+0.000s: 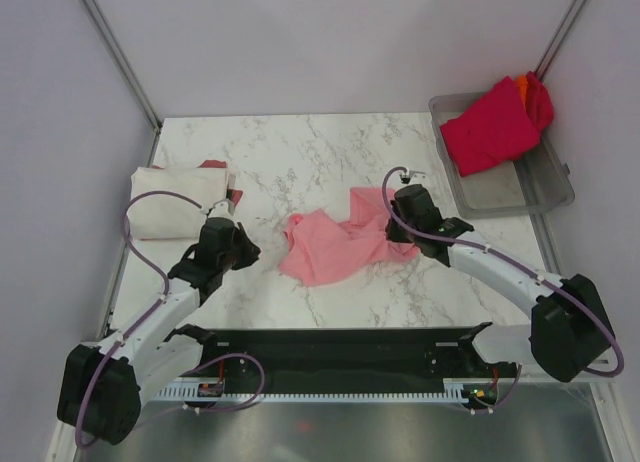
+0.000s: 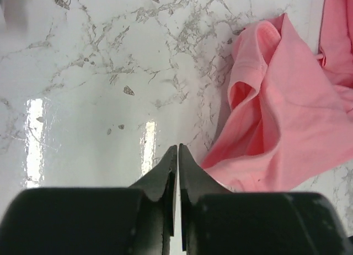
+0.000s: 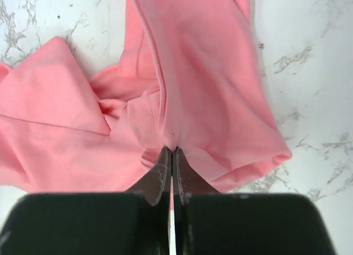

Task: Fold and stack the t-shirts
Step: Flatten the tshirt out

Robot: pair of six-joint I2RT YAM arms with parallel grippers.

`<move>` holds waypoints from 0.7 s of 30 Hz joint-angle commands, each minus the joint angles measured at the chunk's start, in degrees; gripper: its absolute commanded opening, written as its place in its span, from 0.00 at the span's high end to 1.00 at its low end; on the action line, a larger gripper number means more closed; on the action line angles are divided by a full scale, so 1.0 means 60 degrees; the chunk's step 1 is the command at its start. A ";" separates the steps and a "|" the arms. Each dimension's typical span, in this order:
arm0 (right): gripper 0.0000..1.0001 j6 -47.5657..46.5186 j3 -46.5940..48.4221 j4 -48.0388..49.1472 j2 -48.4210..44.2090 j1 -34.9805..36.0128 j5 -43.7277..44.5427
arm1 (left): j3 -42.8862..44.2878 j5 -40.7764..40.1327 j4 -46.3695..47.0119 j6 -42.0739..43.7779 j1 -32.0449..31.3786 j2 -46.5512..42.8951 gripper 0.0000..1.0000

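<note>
A light pink t-shirt [image 1: 335,244] lies crumpled in the middle of the marble table. My right gripper [image 1: 393,224] is at its right side, and in the right wrist view the gripper [image 3: 171,149] is shut on a puckered fold of the pink t-shirt [image 3: 209,73]. My left gripper [image 1: 252,252] sits just left of the shirt. In the left wrist view its jaws [image 2: 177,147] are shut over bare marble with nothing between them, and the pink t-shirt [image 2: 287,122] lies just to their right. A folded cream-white t-shirt [image 1: 175,200] lies at the left on a dark red one [image 1: 214,166].
A grey translucent tray [image 1: 540,187] stands at the back right, holding a crimson t-shirt [image 1: 492,127] with an orange one [image 1: 523,82] showing behind it. Walls close in the table on the left, back and right.
</note>
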 commanded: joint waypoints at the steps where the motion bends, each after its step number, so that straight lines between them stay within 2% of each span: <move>1: 1.00 -0.0369 -0.0249 -0.0313 -0.0553 -0.0323 -0.0457 | 0.0212 0.0434 -0.0056 0.0323 0.0069 -0.0397 0.90; 2: 1.00 -0.0413 -0.0249 -0.0313 -0.0539 -0.0324 -0.0590 | 0.0226 0.0754 0.0089 0.0337 0.0069 -0.0354 0.77; 3: 1.00 -0.0413 -0.0235 -0.0298 -0.0467 -0.0324 -0.0737 | 0.0255 0.0975 0.0178 0.0352 0.0069 -0.0194 0.40; 4: 1.00 -0.0399 -0.0235 -0.0327 -0.0379 -0.0324 -0.0840 | 0.0285 0.1441 0.0295 0.0323 0.0069 -0.0047 0.28; 5: 1.00 -0.0384 -0.0249 -0.0313 -0.0233 -0.0324 -0.0913 | 0.0357 0.1692 0.0470 0.0323 0.0069 0.0157 0.19; 7: 1.00 -0.0355 -0.0322 -0.0196 -0.0217 -0.0324 -0.0929 | 0.0402 0.2451 0.0734 0.0337 0.0054 0.0699 0.17; 13: 1.00 -0.0369 -0.0396 -0.0093 -0.0202 -0.0309 -0.0826 | 0.0490 0.3421 0.1642 0.0381 -0.0385 0.1521 0.18; 21: 1.00 -0.0325 -0.0381 0.0038 -0.0026 -0.0324 -0.1002 | 0.0680 0.3452 0.2331 0.0513 -0.0854 0.2618 0.19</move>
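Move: The left hand, shut and empty, has the pink t-shirt's near-left corner about 8 cm to its right, roughly 1 cm back and 6 cm below; the shirt's left sleeve end is equally far right but some 10 cm ahead, and the folded white shirt lies about 15 cm ahead and 17 cm left. The right hand already pinches a fold of the shirt; from it that near-left corner is about 24 cm left, 6 cm back and 9 cm down, the shirt's right corner 6 cm right and 2 cm back. The left hand opens wide early on and swings about 8 cm to the right towards the pink shirt's near-left corner, dipping a little over 1 cm and easing slightly back while it turns some 20 degrees clockwise and its left side tips down, with no grip on the cloth yet. The right hand keeps the fold pinched in shut fingers, lifts briefly by about 1 cm as it finishes a short shift right, then sinks and draws slightly back, and holds there for the rest. ##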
